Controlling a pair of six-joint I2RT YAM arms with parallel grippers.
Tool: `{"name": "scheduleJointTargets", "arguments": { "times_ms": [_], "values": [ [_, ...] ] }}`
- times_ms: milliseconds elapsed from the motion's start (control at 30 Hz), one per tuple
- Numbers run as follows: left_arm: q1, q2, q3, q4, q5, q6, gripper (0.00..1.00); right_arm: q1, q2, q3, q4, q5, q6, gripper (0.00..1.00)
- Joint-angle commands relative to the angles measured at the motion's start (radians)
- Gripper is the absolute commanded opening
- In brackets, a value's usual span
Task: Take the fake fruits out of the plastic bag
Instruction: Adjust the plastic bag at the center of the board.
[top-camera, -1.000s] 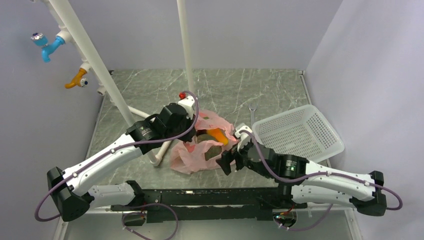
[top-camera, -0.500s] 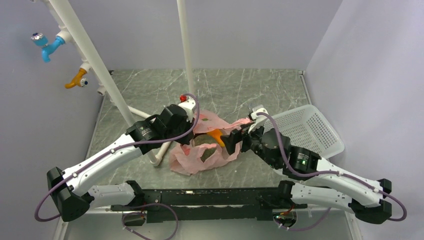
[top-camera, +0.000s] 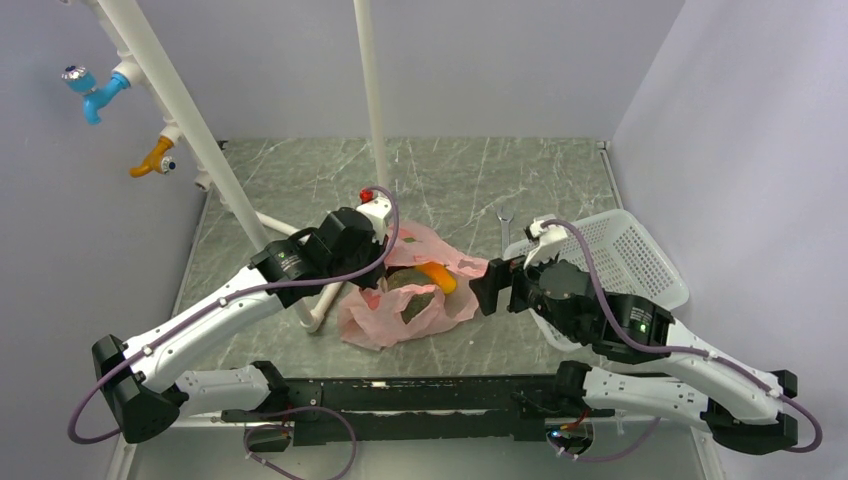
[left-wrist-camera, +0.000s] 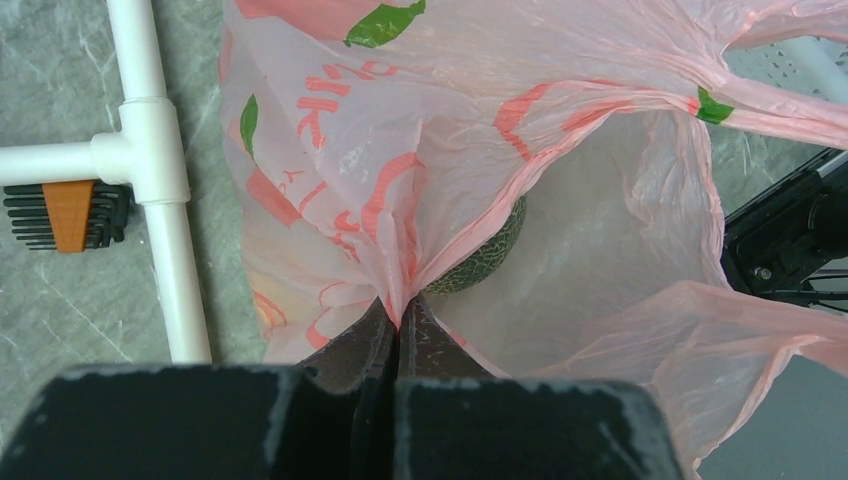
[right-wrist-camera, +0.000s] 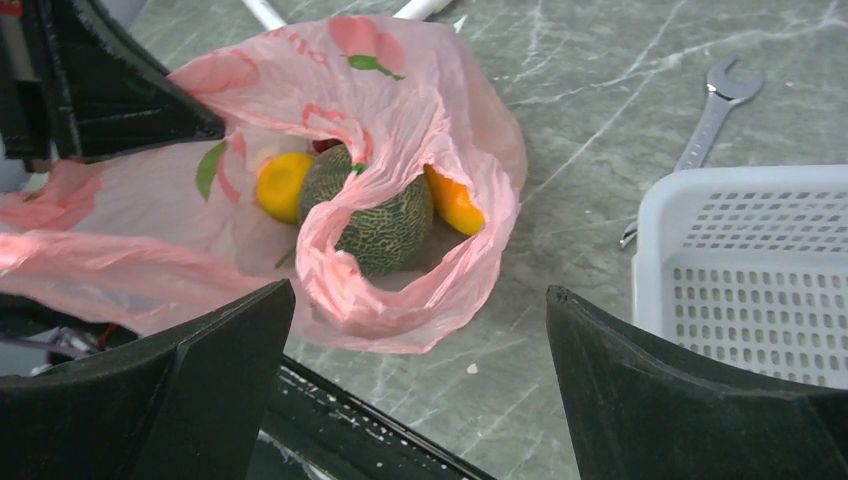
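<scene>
The pink plastic bag (top-camera: 385, 318) lies crumpled in the middle of the table with its mouth open toward the right. Inside it are fake fruits: a netted green melon (right-wrist-camera: 372, 212), a yellow piece (right-wrist-camera: 282, 185) and an orange piece (right-wrist-camera: 455, 204). My left gripper (left-wrist-camera: 400, 318) is shut on a pinched fold of the bag's rim, with the melon (left-wrist-camera: 488, 258) just beyond its tips. Spread wide and holding nothing, my right gripper (right-wrist-camera: 418, 290) hovers off the bag's right side, clear of the plastic. In the top view the left gripper (top-camera: 383, 270) is at the bag's left edge and the right gripper (top-camera: 487, 290) at its right.
A white mesh basket (top-camera: 610, 262) stands tilted at the right, partly under the right arm. A wrench (top-camera: 503, 228) lies behind the bag. White pipe frame (top-camera: 235, 195) crosses the left side, with a hex key set (left-wrist-camera: 65, 213) beside it.
My right arm has swung from the bag's front edge up and to the right, toward the basket, its jaws staying wide. The left gripper holds the bag as before.
</scene>
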Motion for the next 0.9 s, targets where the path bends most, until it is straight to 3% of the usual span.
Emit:
{"name": "scheduleJointTargets", "arguments": {
  "times_ms": [0,100,233,433,533,600,733,800,867],
  "values": [
    [0.001,-0.013,0.03,0.007,0.019,0.007,0.05,-0.014,0.068,0.062,0.014,0.065,0.013,0.99],
    [0.002,-0.018,0.037,0.0,0.024,0.005,0.08,-0.038,0.117,0.063,0.094,0.006,-0.038,0.99],
    [0.002,-0.028,0.066,-0.027,0.034,0.016,0.17,-0.12,0.17,0.047,0.161,-0.084,-0.083,0.76],
    [0.002,-0.059,0.119,-0.05,0.088,0.031,0.46,-0.25,0.183,0.004,0.211,-0.222,-0.112,0.32],
    [0.001,-0.079,0.142,0.0,0.252,0.039,0.7,-0.265,0.182,0.01,0.212,-0.232,-0.126,0.15],
    [-0.001,-0.099,0.141,0.068,0.356,0.023,0.8,-0.269,0.186,0.017,0.217,-0.253,-0.136,0.06],
    [-0.038,-0.128,0.165,0.16,0.435,0.028,0.87,-0.281,0.197,0.029,0.221,-0.264,-0.137,0.0],
    [-0.11,-0.121,0.196,0.178,0.444,0.082,0.9,-0.299,0.206,0.036,0.222,-0.287,-0.127,0.0],
    [-0.226,-0.083,0.24,0.149,0.356,0.157,0.92,-0.313,0.218,0.042,0.229,-0.325,-0.118,0.0]
  ]
}}
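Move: The bag's right rim stands about 6 cm ahead of the open right hand, some 3 cm to its left and 3 cm lower. The melon lies about 17 cm left and 3 cm ahead of that hand, the yellow-orange fruit some 12 cm left and 3 cm ahead, both roughly 13 cm down. The left fingers are already shut on the bag's left rim; from them the melon lies about 6 cm right, 2 cm back and 9 cm below. Reach the open right gripper forward about 6 cm, slightly left, to the bag's right rim, shutting its fingers on the way to pinch the plastic there, then hold. Meanwhile open the left gripper to let go of the left rim, then lift it some 11 cm, drawing back and to the right while turning clockwise and dropping its left side, some 30 degrees in all. ##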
